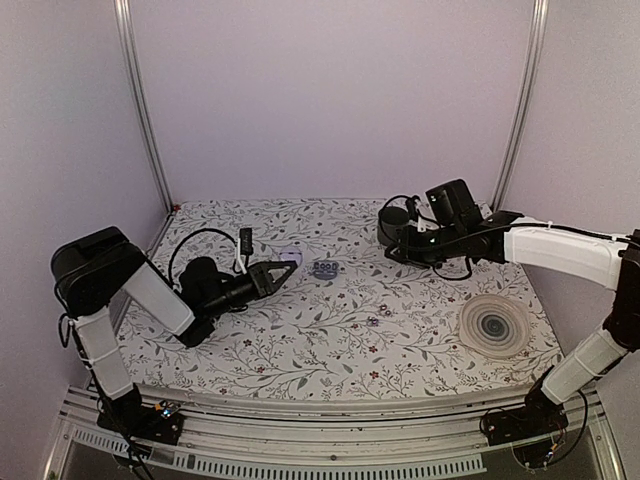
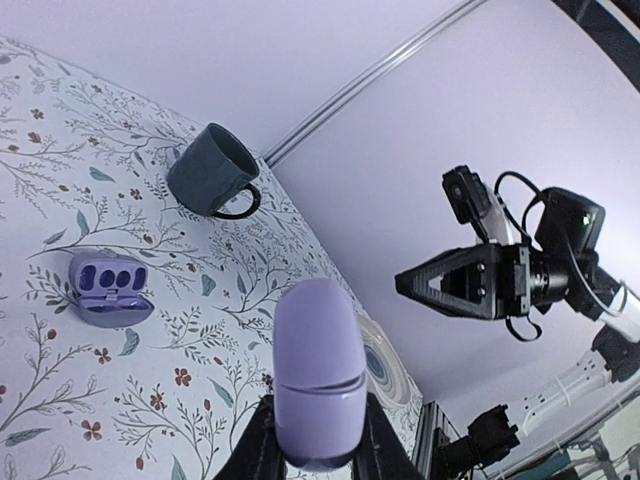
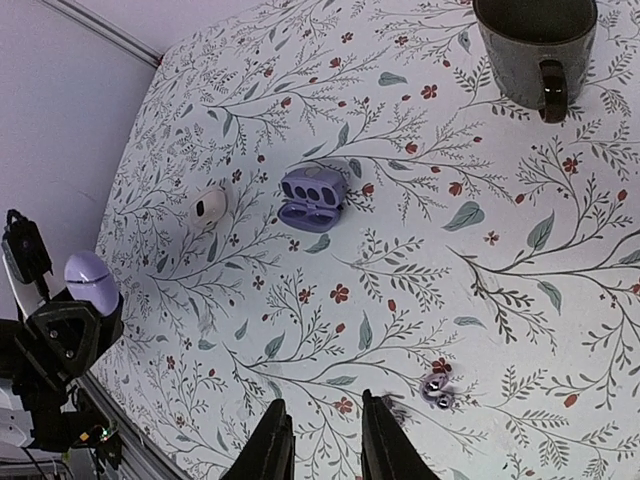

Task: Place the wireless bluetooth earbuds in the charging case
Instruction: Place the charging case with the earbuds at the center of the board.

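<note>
The charging case (image 2: 110, 290) lies open on the floral table, lilac-blue, its sockets facing up; it also shows in the top view (image 1: 324, 268) and the right wrist view (image 3: 313, 198). Two small earbuds (image 1: 378, 314) lie to the right of the charging case; one earbud (image 3: 437, 390) glints just right of my right gripper's fingers. My right gripper (image 3: 323, 402) hangs above the table, open a little, with nothing between its fingers. My left gripper (image 2: 318, 420) is shut on a lilac oval capsule (image 2: 318, 360) with a seam, raised left of the case.
A dark mug (image 2: 212, 170) stands at the back, beyond the case. A white round piece with a dark centre (image 3: 209, 208) lies left of the case. A flat swirl-patterned disc (image 1: 495, 325) sits at the right front.
</note>
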`<action>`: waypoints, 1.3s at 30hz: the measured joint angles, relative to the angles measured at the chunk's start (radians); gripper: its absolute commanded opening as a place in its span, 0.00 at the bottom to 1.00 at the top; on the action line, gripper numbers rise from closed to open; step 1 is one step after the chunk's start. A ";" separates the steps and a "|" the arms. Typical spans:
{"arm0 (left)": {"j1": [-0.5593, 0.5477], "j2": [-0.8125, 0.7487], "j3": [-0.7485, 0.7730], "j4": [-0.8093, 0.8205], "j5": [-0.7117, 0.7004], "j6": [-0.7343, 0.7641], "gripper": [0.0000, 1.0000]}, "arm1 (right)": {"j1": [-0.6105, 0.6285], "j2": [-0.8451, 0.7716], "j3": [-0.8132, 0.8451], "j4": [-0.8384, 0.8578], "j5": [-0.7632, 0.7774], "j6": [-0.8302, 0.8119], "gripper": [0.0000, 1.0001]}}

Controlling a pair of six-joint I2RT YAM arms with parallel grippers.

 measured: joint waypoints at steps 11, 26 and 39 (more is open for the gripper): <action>0.053 -0.006 0.173 -0.386 0.005 -0.189 0.00 | -0.019 -0.016 -0.083 0.022 -0.044 -0.027 0.27; 0.053 0.127 0.132 -0.489 0.016 -0.400 0.12 | -0.026 -0.033 -0.114 0.064 -0.076 -0.042 0.27; 0.052 0.134 0.081 -0.419 0.018 -0.483 0.64 | -0.027 -0.034 -0.133 0.082 -0.086 -0.042 0.28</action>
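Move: The closed charging case is already in the left fingers; the bare table spot it goes to lies about 14 cm below the left hand, some 2 cm ahead and level sideways. The open purple box stands about 10 cm beyond that spot and 11 cm to its right, the small white case some 8 cm beyond and 6 cm to its left. From the empty right hand the spot is roughly 30 cm to the left, level fore and aft, 17 cm below. Bring the left gripper with the charging case down about 13 cm to the table, first swinging forward some 4 cm, then dropping and easing back 3 cm. Tip the fingers down about 45 degrees on the way; once low, open them to release the case. Let the empty right hand sink about 3 cm. ##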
